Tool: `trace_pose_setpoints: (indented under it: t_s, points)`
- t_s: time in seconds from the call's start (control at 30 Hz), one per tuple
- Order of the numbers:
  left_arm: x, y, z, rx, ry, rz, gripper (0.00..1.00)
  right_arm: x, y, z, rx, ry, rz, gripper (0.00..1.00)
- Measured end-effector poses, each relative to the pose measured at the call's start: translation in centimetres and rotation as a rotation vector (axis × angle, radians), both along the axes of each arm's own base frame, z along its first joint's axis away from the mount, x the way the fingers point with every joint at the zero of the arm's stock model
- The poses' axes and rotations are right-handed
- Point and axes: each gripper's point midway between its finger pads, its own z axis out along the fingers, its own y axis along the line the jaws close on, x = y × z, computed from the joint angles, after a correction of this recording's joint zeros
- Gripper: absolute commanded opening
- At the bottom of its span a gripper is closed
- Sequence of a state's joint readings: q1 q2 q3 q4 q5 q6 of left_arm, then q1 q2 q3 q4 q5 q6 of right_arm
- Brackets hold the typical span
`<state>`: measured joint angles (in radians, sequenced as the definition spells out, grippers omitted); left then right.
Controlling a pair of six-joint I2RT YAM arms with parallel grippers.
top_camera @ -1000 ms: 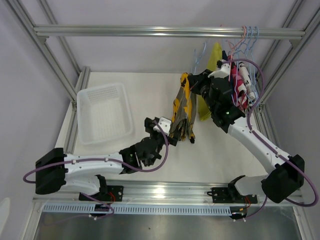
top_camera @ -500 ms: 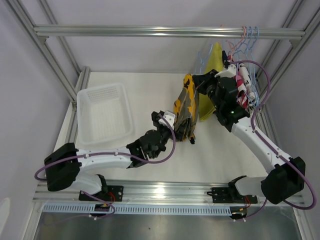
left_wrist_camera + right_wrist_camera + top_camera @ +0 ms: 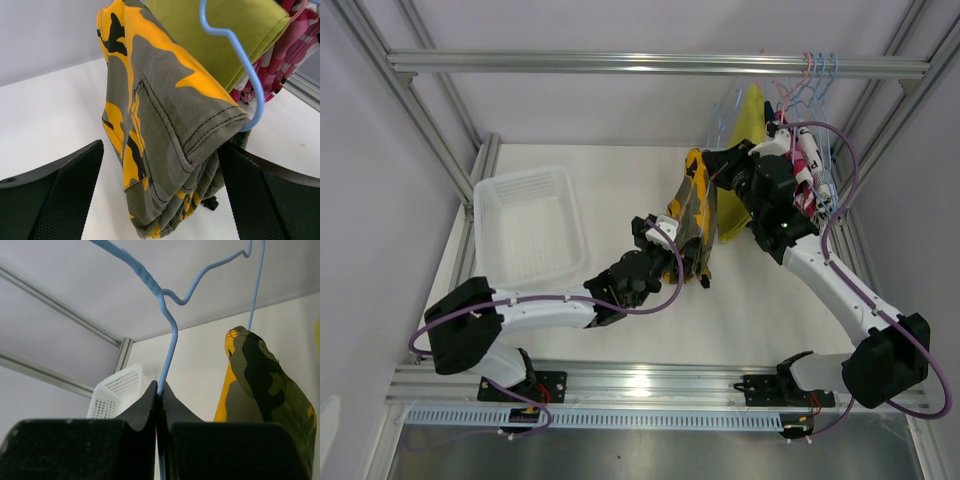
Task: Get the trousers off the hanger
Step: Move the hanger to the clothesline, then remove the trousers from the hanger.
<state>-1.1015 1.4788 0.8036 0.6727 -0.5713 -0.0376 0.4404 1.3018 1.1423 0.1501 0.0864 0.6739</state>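
The yellow-brown camouflage trousers (image 3: 690,212) hang folded over a blue wire hanger (image 3: 167,320), their lower end close to the table. My right gripper (image 3: 160,387) is shut on the hanger's wire below its hook, up beside the trousers' top fold (image 3: 260,375). My left gripper (image 3: 161,150) is open, one finger (image 3: 70,185) on each side of the hanging trousers (image 3: 160,115) without touching them. In the top view the left gripper (image 3: 665,235) is level with the trousers' lower half. The hanger's blue bend (image 3: 252,95) curls round the fold.
Plain yellow trousers (image 3: 220,35) and pink-red patterned ones (image 3: 295,45) hang just behind, on hangers from the top rail (image 3: 660,63) at the right. A white mesh basket (image 3: 528,225) sits on the table at the left. Frame posts (image 3: 880,130) stand close on the right.
My left arm has reached forward and right, bringing its open jaws around the camouflage trousers. The right arm shifted slightly right with the hanger, then held still.
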Motion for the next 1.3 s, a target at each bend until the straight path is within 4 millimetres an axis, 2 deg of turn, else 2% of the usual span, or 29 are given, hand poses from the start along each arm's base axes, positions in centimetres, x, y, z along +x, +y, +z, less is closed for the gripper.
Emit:
trace_pose_setpoints:
  t_s: [0.23,0.6,0.93,1.03,1.07,1.13,1.17,1.23,1.27,1.3]
  points:
    - [1.1,0.3,-0.9,0.018,0.01,0.024,0.99,0.0,0.0,-0.5,0.005,0.002,0.01,0.0]
    - [2.4,0.3,-0.9,-0.011,0.02,0.03,0.99,0.0,0.3,-0.9,0.024,-0.006,0.03,0.0]
    - [3.0,-1.6,-1.1,-0.075,0.059,0.005,0.99,-0.1,0.4,-0.8,0.041,-0.004,0.042,0.0]
    - [3.1,-2.1,-1.4,-0.087,0.073,-0.001,0.92,0.0,0.2,-0.9,0.043,0.0,0.037,0.0]
    - [3.1,-2.2,-1.5,-0.089,0.075,-0.001,0.82,0.0,0.2,-1.0,0.045,0.002,0.039,0.0]
    - [3.1,-2.5,-1.7,-0.1,0.082,-0.005,0.71,0.0,0.1,-1.1,0.054,0.006,0.046,0.0]
    - [3.1,-2.6,-1.8,-0.106,0.082,-0.007,0.54,0.0,0.1,-1.1,0.061,0.008,0.049,0.0]
    - [3.1,-2.9,-1.9,-0.12,0.085,-0.012,0.4,0.0,0.2,-1.0,0.077,0.008,0.057,0.0]
    - [3.0,-3.1,-1.9,-0.124,0.085,-0.016,0.28,-0.1,0.2,-1.0,0.086,0.009,0.062,0.0]
    - [3.0,-3.2,-2.0,-0.128,0.084,-0.019,0.22,-0.2,0.3,-1.2,0.094,0.012,0.068,0.0]
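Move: Some 6 cm ahead of the open left hand, about 6 cm to its right and a couple of centimetres lower is the middle of the camouflage trousers. The hanger's neck is roughly 12 cm ahead, 8 cm right and 13 cm up, with the right hand holding the wire there. The lime trousers hang about 16 cm ahead and 17 cm right, level in height. From the right hand the camouflage trousers lie about 7 cm back, 3 cm left and 13 cm below. Reaching in on the near end of the camouflage trousers, the left hand first goes about 3 cm forward, then some 3 cm right, sinking about 2 cm in all and rolling slightly, its left side dipping. Only at the end do its wide-open fingers close, taking the near corner of the folded cloth between them. The right hand keeps its pinch on the hanger wire, sinking about 1 cm. ##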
